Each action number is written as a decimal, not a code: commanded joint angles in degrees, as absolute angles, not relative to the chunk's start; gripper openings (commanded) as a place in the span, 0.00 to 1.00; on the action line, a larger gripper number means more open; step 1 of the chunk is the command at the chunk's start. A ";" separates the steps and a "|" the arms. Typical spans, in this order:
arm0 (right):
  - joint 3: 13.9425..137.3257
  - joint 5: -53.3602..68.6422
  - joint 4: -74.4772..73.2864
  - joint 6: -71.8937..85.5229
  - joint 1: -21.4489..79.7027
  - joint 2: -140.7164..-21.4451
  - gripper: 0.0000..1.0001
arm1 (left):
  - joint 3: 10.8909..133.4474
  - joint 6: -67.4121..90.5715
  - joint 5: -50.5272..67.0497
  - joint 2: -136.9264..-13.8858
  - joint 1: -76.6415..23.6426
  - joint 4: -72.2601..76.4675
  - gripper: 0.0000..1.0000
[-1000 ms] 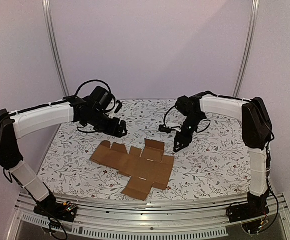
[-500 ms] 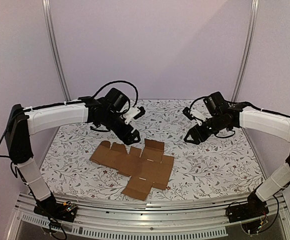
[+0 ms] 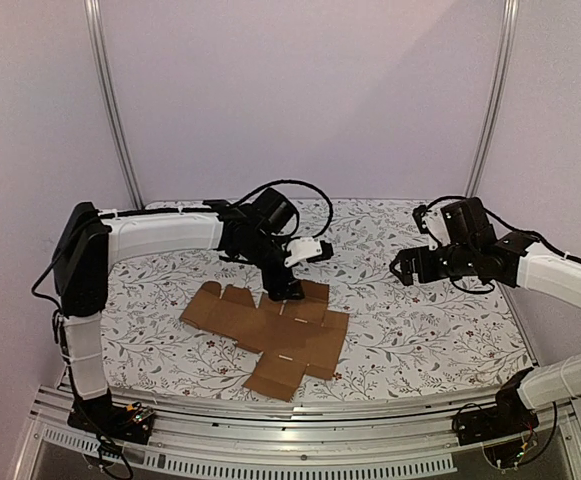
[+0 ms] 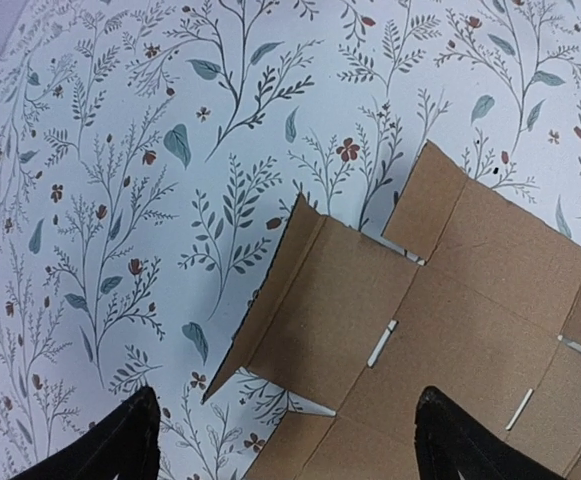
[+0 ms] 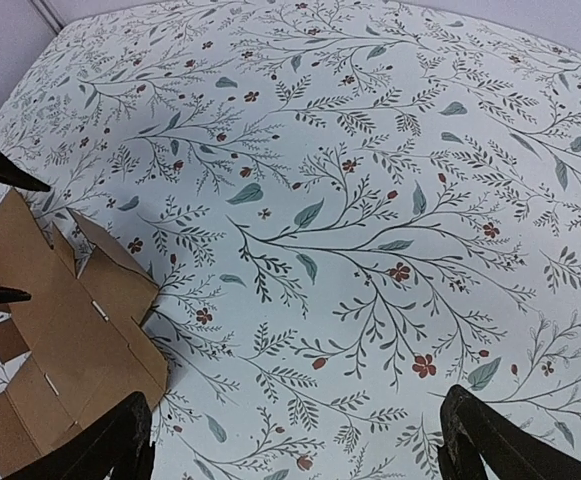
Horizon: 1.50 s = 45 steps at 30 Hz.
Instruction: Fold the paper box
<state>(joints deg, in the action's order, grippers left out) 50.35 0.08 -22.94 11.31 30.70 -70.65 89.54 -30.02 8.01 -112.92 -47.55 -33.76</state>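
The paper box (image 3: pixel 270 335) lies as a flat brown die-cut sheet in the middle of the table. One back flap (image 4: pixel 270 300) tilts slightly up from the cloth. My left gripper (image 3: pixel 285 290) hangs open just above the sheet's back edge. In the left wrist view its jaws (image 4: pixel 285 440) straddle that flap's corner without touching it. My right gripper (image 3: pixel 402 270) hovers open over bare cloth to the right of the sheet, holding nothing. The right wrist view (image 5: pixel 295 440) shows the sheet (image 5: pixel 60 330) at its lower left, apart from the fingers.
A floral tablecloth (image 3: pixel 420 330) covers the table. Two aluminium posts (image 3: pixel 110 100) stand at the back corners against pale walls. A metal rail (image 3: pixel 300 440) runs along the near edge between the arm bases.
My left arm has swung right and down to the sheet's back edge. My right arm has pulled away to the right, and its jaws have opened wide. The sheet has not moved.
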 commanded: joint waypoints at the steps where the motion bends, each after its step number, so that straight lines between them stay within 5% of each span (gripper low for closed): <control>1: 48.86 -4.42 -24.36 15.47 30.46 -67.80 0.99 | 93.99 -36.09 6.15 -118.18 -48.49 -36.21 0.86; 14: 45.53 0.43 -22.55 17.34 30.42 -62.27 0.99 | 106.52 -37.13 3.86 -128.89 -48.52 -41.73 0.59; 28: 46.09 0.76 -21.81 17.41 30.45 -65.45 0.99 | 108.46 -36.46 3.45 -131.12 -48.44 -45.61 0.00; 39: 51.25 -1.75 -21.98 16.44 29.55 -73.25 0.99 | 104.20 -27.98 3.30 -125.43 -45.92 -41.82 0.00; 45: 56.80 8.61 -20.95 15.82 28.40 -79.79 0.99 | 93.59 -17.79 9.92 -117.75 -42.58 -32.50 0.00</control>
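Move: The thin lip at the outer end of the paper box's far flap has its middle about 4 cm ahead of the open left hand, 5 cm to its right and 7 cm below. The central panel lies some 8 cm back and 2 cm right, and the row of side panels 3 cm back and 13 cm left, both about 9 cm down. From the empty right hand, the lip is about 16 cm left, 1 cm ahead and 13 cm lower. The left hand reaches down and forward over the far flap with a little to the right, tipping its fingers some 10 degrees steeper and sinking about 6.5 cm in all, while they close from wide open to shut, pinching the left part of the upright lip. Keeping that pinch, it turns roughly 10 degrees counter-clockwise, shifts about 2 cm left and starts to rise by 2 cm, while the right hand, open and clear of the box, eases 2 cm back and then some 3.5 cm forward. ##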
